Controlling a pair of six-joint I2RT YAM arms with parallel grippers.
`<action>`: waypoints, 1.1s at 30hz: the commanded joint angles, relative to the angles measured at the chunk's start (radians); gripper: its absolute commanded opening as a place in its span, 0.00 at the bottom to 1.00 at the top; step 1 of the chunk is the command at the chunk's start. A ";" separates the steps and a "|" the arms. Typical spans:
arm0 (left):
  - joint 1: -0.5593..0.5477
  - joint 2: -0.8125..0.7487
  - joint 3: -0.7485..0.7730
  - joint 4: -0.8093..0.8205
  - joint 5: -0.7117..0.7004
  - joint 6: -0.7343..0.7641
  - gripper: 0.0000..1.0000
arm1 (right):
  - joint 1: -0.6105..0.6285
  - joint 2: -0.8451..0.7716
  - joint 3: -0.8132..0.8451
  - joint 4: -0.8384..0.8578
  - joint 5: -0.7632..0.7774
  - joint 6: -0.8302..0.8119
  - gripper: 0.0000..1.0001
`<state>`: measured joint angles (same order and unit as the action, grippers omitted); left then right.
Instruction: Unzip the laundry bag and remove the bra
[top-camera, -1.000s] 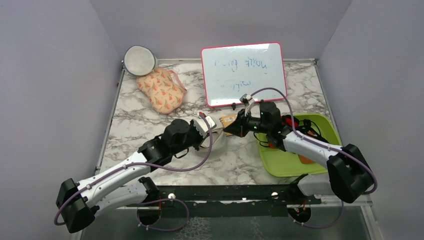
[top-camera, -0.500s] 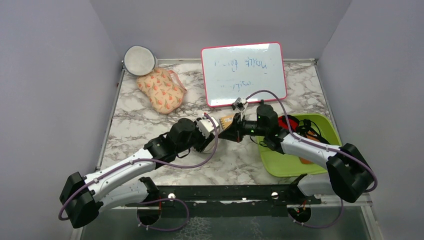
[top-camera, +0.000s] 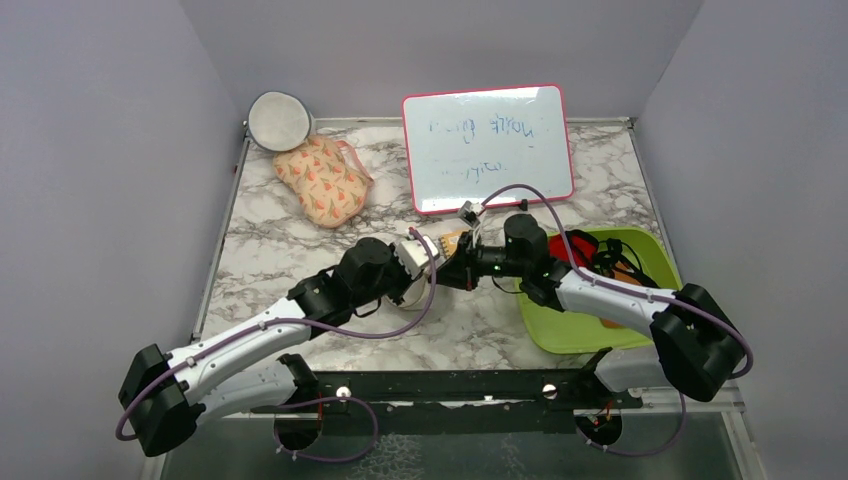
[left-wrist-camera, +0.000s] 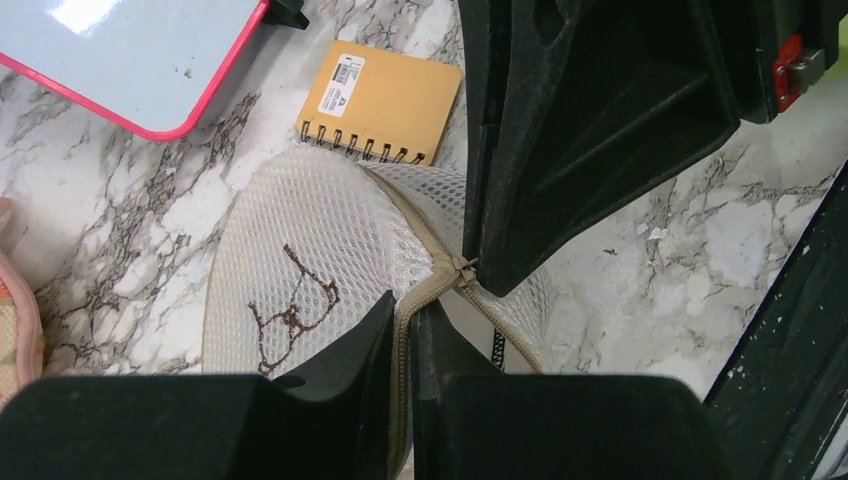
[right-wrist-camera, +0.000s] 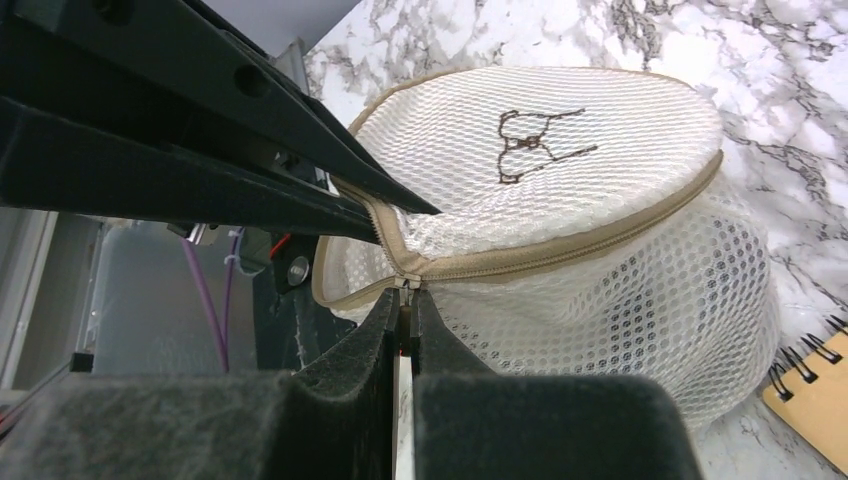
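Note:
The laundry bag (left-wrist-camera: 300, 250), white mesh with a brown squiggle, lies on the marble beside an orange notepad (left-wrist-camera: 382, 100). My left gripper (left-wrist-camera: 407, 308) is shut on the bag's beige zipper edge. My right gripper (right-wrist-camera: 405, 295) is shut on the zipper pull (left-wrist-camera: 465, 267), a short way along the same zipper from the left fingertips. The zipper is closed between the two grips. In the right wrist view the bag (right-wrist-camera: 560, 180) bulges up, with the left fingers (right-wrist-camera: 250, 130) on its seam. In the top view both grippers meet at mid-table (top-camera: 445, 268). The bra is hidden inside the bag.
A pink-framed whiteboard (top-camera: 488, 148) leans at the back. A peach floral pouch (top-camera: 322, 178) and a grey-rimmed round disc (top-camera: 280, 120) lie back left. A green tray (top-camera: 570, 325) holding red and black items sits under the right arm.
My left gripper opened and closed again on the bag's zipper edge. My right gripper moved left and toward me, staying shut on the pull.

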<state>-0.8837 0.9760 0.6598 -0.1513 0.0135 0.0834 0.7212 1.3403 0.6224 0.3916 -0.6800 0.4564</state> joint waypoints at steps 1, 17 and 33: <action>0.004 -0.050 0.014 0.019 -0.030 -0.001 0.00 | 0.011 -0.026 0.027 -0.052 0.073 -0.013 0.01; 0.004 -0.130 -0.006 0.040 -0.111 0.004 0.00 | -0.115 -0.108 -0.010 -0.172 0.205 -0.054 0.01; 0.003 -0.055 0.010 0.031 -0.026 0.009 0.32 | -0.067 -0.008 0.014 -0.081 -0.031 -0.015 0.01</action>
<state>-0.8841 0.8909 0.6598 -0.1234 -0.0437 0.0879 0.6186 1.3323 0.6479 0.2684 -0.6525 0.4179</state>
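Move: The right fingers already pinch the laundry bag's zip pull right at their tips. The pull lies about 4 cm to the left hand's right and roughly level with it, while the left fingers are shut on the zip edge beside it. The middle of the mesh bag hangs some 5 cm below the left hand and 2 cm ahead. The notebook lies about 8 cm ahead and 3 cm to the right of the right hand, some 12 cm lower. Forward and to the right, the right hand draws the pinched zip pull about 6 cm along the zip towards the notebook, turning some 15 degrees clockwise, then eases back about 2 cm and sinks slightly, still gripping. The left hand, shut on the zip edge, lifts about 4 cm, tipping up slightly, then starts to sink as its fingers part. ##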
